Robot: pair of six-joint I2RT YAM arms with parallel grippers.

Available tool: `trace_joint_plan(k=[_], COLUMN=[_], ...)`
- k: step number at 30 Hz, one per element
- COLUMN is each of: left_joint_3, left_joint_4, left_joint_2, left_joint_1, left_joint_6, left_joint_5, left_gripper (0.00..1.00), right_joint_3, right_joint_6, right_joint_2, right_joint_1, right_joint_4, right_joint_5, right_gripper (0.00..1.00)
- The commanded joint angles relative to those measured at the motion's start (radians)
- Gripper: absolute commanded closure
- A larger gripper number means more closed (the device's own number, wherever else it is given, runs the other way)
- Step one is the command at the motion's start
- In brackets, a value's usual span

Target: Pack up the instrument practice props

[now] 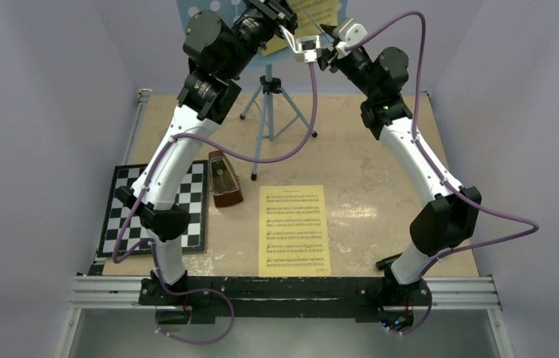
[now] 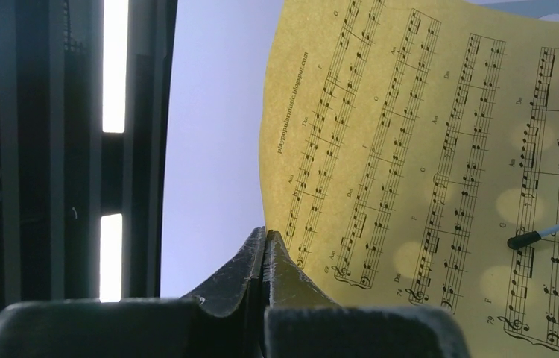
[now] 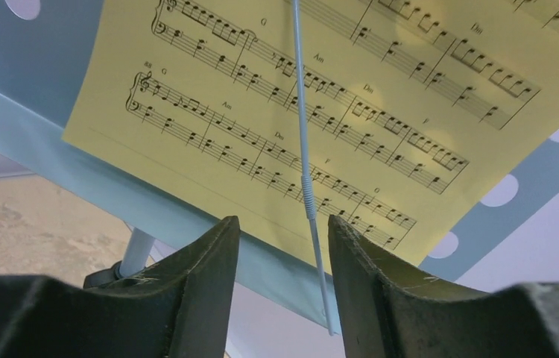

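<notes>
A yellow sheet [image 2: 411, 149] of music staves rests on the light-blue hole-punched music stand [image 3: 30, 74], whose tripod [image 1: 267, 112] is at the table's back. My left gripper [image 2: 265, 237] is shut at the sheet's upper corner, and the paper's edge runs into its closed fingertips. My right gripper [image 3: 282, 224] is open below the stand's ledge. The stand's thin white holder wire [image 3: 302, 134] hangs between its fingers, close to the right one. A second yellow sheet [image 1: 294, 230] lies flat at the table's front. The brown pyramid metronome [image 1: 224, 179] stands left of it.
A black-and-white chessboard [image 1: 153, 209] lies at the front left, partly under my left arm. The same holder wire, with a black tip [image 2: 519, 241], crosses the sheet on the stand. A purple cable hangs from my left arm over the tripod legs.
</notes>
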Motion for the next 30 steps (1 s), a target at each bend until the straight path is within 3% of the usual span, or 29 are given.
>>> trace_joint_plan(k=[1, 11, 22, 30], left_joint_3=[0.013, 0.017, 0.062, 0.065], left_joint_4=[0.045, 0.047, 0.051, 0.053], left_joint_2=[-0.034, -0.029, -0.002, -0.001], left_joint_1=[0.004, 0.004, 0.005, 0.008], left_joint_6=[-0.025, -0.023, -0.018, -0.022], left_joint_5=[-0.031, -0.028, -0.022, -0.038], left_gripper=[1.00, 1.00, 1.00, 1.00], right_joint_3=[0.062, 0.153, 0.170, 0.181], right_joint_6=[-0.037, -0.035, -0.064, -0.079], right_joint_2=[0.000, 0.051, 0.064, 0.061], right_joint_1=[0.009, 0.018, 0.022, 0.021], right_joint_4=[0.030, -0.003, -0.068, -0.055], right_joint_5=[0.063, 0.048, -0.009, 0.000], right_gripper=[0.52, 0.67, 0.75, 1.00])
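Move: The stand's thin page-holder rod is already between the right hand's half-open fingers; the place to grip, its coil, is some 2 cm above the hand, 1 cm ahead and 1 cm left. Behind it the yellow sheet's middle lies about 6 cm ahead, 3 cm left and 11 cm up, and the stand's blue bottom lip 2 cm ahead, 5 cm left, nearly level. From the left hand, the coil is about 9 cm right, 3 cm ahead and 17 cm down. The page-holder rod gets pinched at its coil: the right hand edges up nearly 3 cm, sinks back by about 1 cm, easing roughly 1 cm forward and left as well, while its half-open fingers shut on the rod. The left hand keeps its pinch on the sheet's upper left edge, and late on draws it about 1.5 cm up and leftward. ##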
